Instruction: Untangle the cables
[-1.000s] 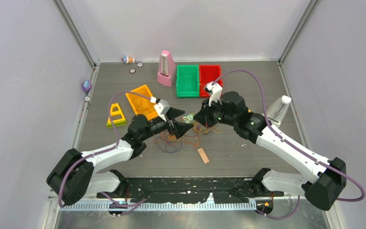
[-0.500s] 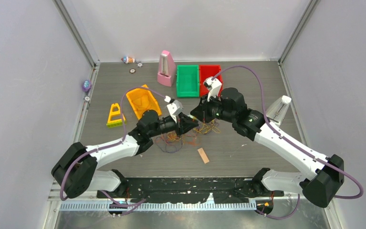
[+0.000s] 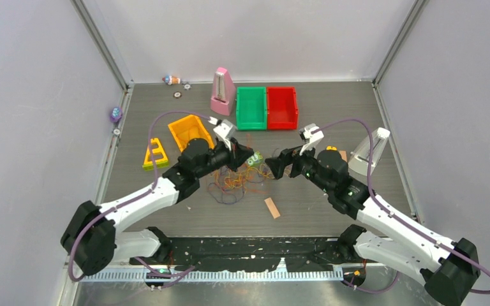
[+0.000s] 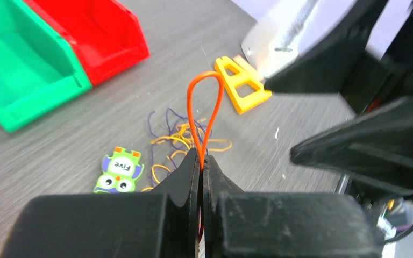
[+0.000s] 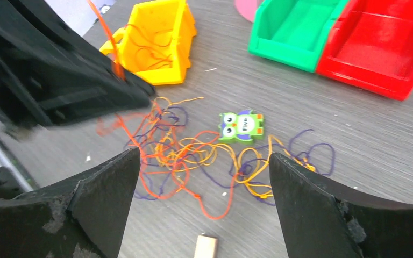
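The cables (image 3: 241,182) lie as a loose tangle of orange, yellow-orange and purple strands on the table between the two arms. My left gripper (image 3: 245,155) hovers over the tangle's far edge. In the left wrist view my left gripper (image 4: 201,159) is shut on an orange cable (image 4: 204,107), and a loop of it stands up past the fingertips. My right gripper (image 3: 275,164) is at the tangle's right side, wide open. In the right wrist view the right gripper (image 5: 204,156) holds nothing, and the cables (image 5: 193,153) spread on the table beyond it.
A green owl tile (image 3: 252,160) lies at the tangle's far edge. A yellow bin (image 3: 188,131) holds a few strands. Green (image 3: 251,107) and red (image 3: 282,106) bins and a pink metronome (image 3: 222,91) stand behind. A white metronome (image 3: 367,153) is right, a wood block (image 3: 272,207) near.
My left gripper closed on the orange cable and drew back towards the left with it. My right gripper opened, let go, and pulled away from the far side to the right.
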{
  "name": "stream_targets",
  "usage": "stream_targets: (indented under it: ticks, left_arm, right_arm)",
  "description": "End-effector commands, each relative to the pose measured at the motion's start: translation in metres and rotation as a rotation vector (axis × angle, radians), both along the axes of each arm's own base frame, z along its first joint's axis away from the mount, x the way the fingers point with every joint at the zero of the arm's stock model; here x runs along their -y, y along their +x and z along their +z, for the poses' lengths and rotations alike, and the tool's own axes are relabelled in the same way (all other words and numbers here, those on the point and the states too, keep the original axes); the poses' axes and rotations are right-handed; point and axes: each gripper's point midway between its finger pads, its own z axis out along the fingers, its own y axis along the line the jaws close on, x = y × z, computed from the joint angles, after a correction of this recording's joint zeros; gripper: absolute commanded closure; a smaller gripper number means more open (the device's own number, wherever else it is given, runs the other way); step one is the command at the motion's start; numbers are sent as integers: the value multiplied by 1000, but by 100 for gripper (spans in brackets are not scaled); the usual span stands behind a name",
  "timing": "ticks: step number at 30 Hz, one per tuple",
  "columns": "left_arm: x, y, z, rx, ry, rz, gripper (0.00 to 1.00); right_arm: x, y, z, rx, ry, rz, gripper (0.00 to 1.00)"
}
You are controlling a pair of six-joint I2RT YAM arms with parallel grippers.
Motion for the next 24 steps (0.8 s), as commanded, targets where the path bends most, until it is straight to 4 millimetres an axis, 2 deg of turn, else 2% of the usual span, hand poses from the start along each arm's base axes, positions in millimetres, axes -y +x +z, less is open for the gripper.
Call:
stream_targets:
  ticks: [1, 5, 6, 7, 9, 10, 11, 12, 13, 14, 17, 18, 19, 20, 21, 22, 23, 24]
  left_arm:
    - [-25, 15, 69, -24, -94, 152, 100]
    - [-46, 18, 97, -84, -95, 249, 100]
    - [-52, 19, 104, -100, -90, 277, 100]
    - [-59, 21, 107, -122, -80, 305, 100]
    - [-70, 24, 130, -129, -101, 335, 100]
    - [-74, 24, 137, -136, -111, 338, 100]
    - [-76, 24, 148, -130, -128, 335, 100]
    - [-78, 23, 159, -122, -145, 328, 100]
    - [-80, 23, 168, -114, -154, 328, 100]
    - [-83, 23, 179, -103, -162, 333, 100]
    - [-95, 24, 212, -76, -186, 353, 100]
    - [-101, 26, 222, -68, -195, 362, 100]
    - [-106, 27, 234, -59, -209, 371, 100]
    - [-113, 28, 249, -44, -229, 386, 100]
    - [-120, 29, 260, -37, -240, 402, 100]
    - [-128, 31, 271, -27, -249, 424, 100]
    - [-134, 33, 280, -20, -254, 443, 100]
    - [-141, 35, 289, -11, -259, 461, 100]
  right_arm:
    - [14, 18, 13, 173, 25, -95, 5]
    - [5, 30, -14, 137, -21, -91, 6]
    - [1, 32, -15, 132, -22, -82, 6]
    - [-5, 34, -22, 118, -28, -63, 6]
    - [-18, 38, -27, 103, -24, -24, 6]
    - [-27, 37, -22, 119, 2, 10, 6]
    - [-34, 36, -31, 103, -2, 46, 7]
    - [-45, 32, -25, 125, 35, 106, 7]
    - [-51, 31, -36, 107, 29, 130, 8]
    - [-57, 30, -33, 119, 53, 160, 8]
    - [-67, 41, -59, 51, 16, 157, 9]
    - [-66, 46, -80, -3, -24, 133, 10]
    - [-68, 51, -83, -17, -33, 123, 10]
    - [-67, 54, -102, -69, -65, 102, 10]
    - [-68, 59, -105, -89, -62, 77, 10]
    - [-66, 59, -123, -141, -97, 63, 10]
    - [-66, 66, -123, -156, -101, 35, 10]
    - [-60, 67, -140, -200, -147, 4, 10]
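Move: The orange cable is already pinched in the shut left fingers. The main cable tangle lies about 2 cm ahead, 8 left and 18 below that hand, the orange bin some 16 ahead and 19 left. The right hand, open, goes for the strands by the owl toy, about 9 cm ahead, 5 left and 20 below; the owl is 13 ahead and 5 left, the wooden block 4 back and 1 right. The orange cable, kept pinched, is drawn fast up out of the tangle by the left hand, some 25 cm up and 12 to the left, turning counter-clockwise. The right hand meanwhile sinks about 14 cm towards the strands beside the owl, drifting left and forward, its fingers staying wide open. ##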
